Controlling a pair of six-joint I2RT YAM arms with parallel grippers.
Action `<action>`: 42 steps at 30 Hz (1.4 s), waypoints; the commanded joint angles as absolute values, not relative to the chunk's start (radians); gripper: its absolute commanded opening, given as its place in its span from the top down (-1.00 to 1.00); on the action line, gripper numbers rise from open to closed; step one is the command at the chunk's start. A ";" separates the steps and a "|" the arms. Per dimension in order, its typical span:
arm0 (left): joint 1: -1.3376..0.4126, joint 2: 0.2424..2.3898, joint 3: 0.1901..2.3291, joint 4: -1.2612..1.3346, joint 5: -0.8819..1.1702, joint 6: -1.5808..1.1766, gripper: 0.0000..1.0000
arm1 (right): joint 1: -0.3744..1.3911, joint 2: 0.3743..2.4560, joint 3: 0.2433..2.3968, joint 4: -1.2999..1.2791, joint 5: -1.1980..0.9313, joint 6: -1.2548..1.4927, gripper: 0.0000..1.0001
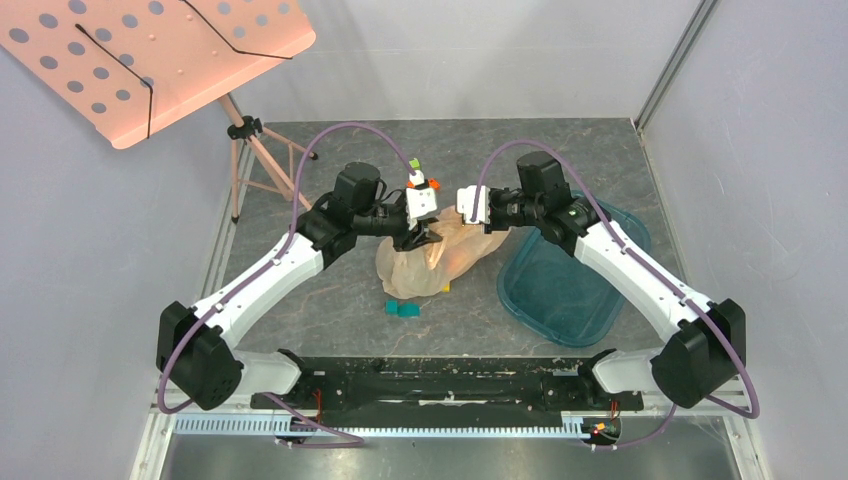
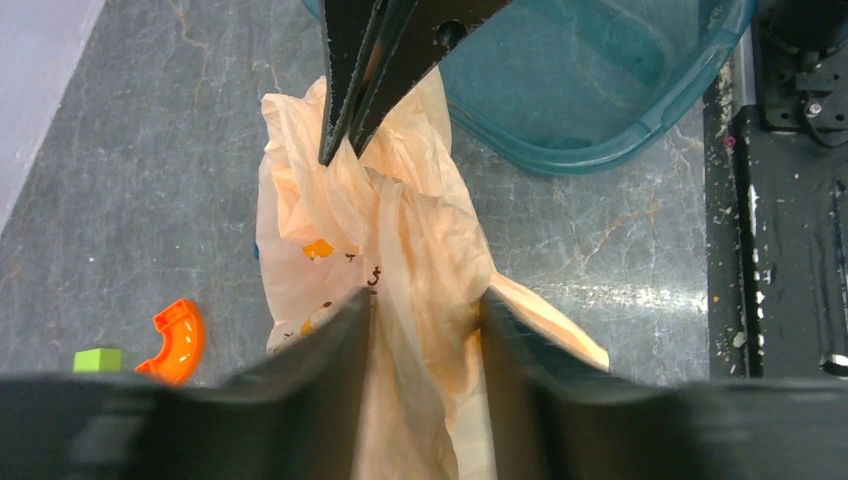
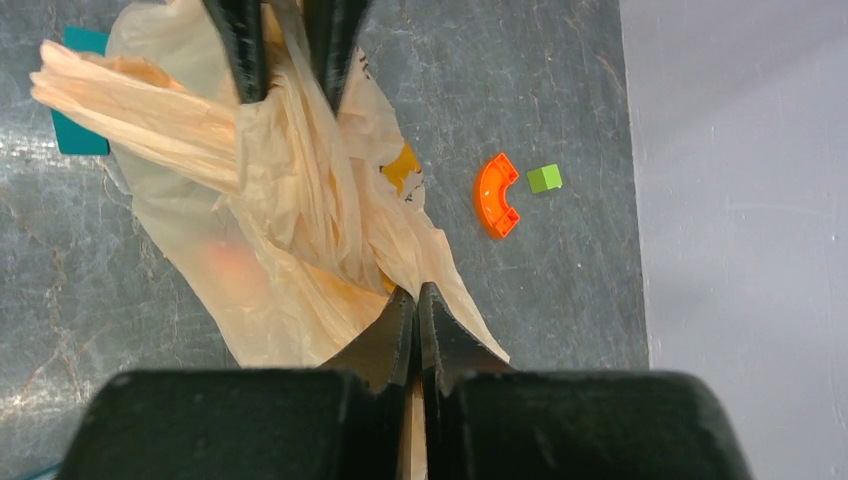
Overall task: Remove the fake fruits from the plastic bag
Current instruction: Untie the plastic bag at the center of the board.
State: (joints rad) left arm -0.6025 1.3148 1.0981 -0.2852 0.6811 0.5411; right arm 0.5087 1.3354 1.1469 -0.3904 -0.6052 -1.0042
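Observation:
The plastic bag (image 1: 440, 262) hangs crumpled between both arms, pale peach and translucent. An orange-red glow of one fake fruit (image 3: 225, 265) shows through its film; no other fruit can be made out. My right gripper (image 3: 415, 292) is shut on a fold at the bag's edge (image 3: 300, 210). My left gripper (image 2: 420, 295) stands over the bag (image 2: 400, 230) with its jaws a little apart and a bunch of film between them. The right gripper's closed tips (image 2: 340, 155) pinch the bag's far end in the left wrist view.
A teal transparent tray (image 1: 570, 290) sits right of the bag. An orange curved piece (image 3: 497, 195) and a green block (image 3: 544, 178) lie beyond it; teal blocks (image 1: 403, 310) lie in front. A pink music stand (image 1: 150, 60) on a tripod stands at the back left. Walls enclose the table.

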 commanded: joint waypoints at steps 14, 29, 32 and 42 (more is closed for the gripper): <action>-0.594 1.195 1.017 0.027 0.429 0.437 0.96 | 0.514 1.192 1.014 0.180 -0.445 -0.476 1.00; -0.560 1.064 0.674 0.608 0.196 0.071 0.96 | 0.513 1.081 0.777 0.576 -0.045 0.187 1.00; -0.558 1.066 0.626 0.709 0.171 0.011 0.96 | 0.512 1.071 0.722 0.629 0.020 0.357 1.00; -0.558 1.063 0.502 0.902 0.134 -0.135 0.96 | 0.512 1.037 0.530 0.770 0.158 0.695 1.00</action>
State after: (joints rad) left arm -0.5793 1.0863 0.5381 0.7654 0.2356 -0.0639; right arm 0.5320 1.0782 0.5701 0.6533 -0.0143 0.5640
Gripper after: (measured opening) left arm 0.043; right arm 0.009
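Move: The plastic bag's knotted strand hangs right between the left hand's half-open fingertips, only about 1 cm to its right and 2 cm lower. From the right hand, which already holds the bag, the strand is some 5 cm back, 8 cm left and 2 cm down. The orange curved piece lies roughly 14 cm ahead and 3 cm left of the left hand, the yellow block 12 cm back and 1 cm right, both about 18 cm below. Left pinches the knotted strand, right keeps hold; both rise about 5 cm, pulling apart, fingers swinging forward. ##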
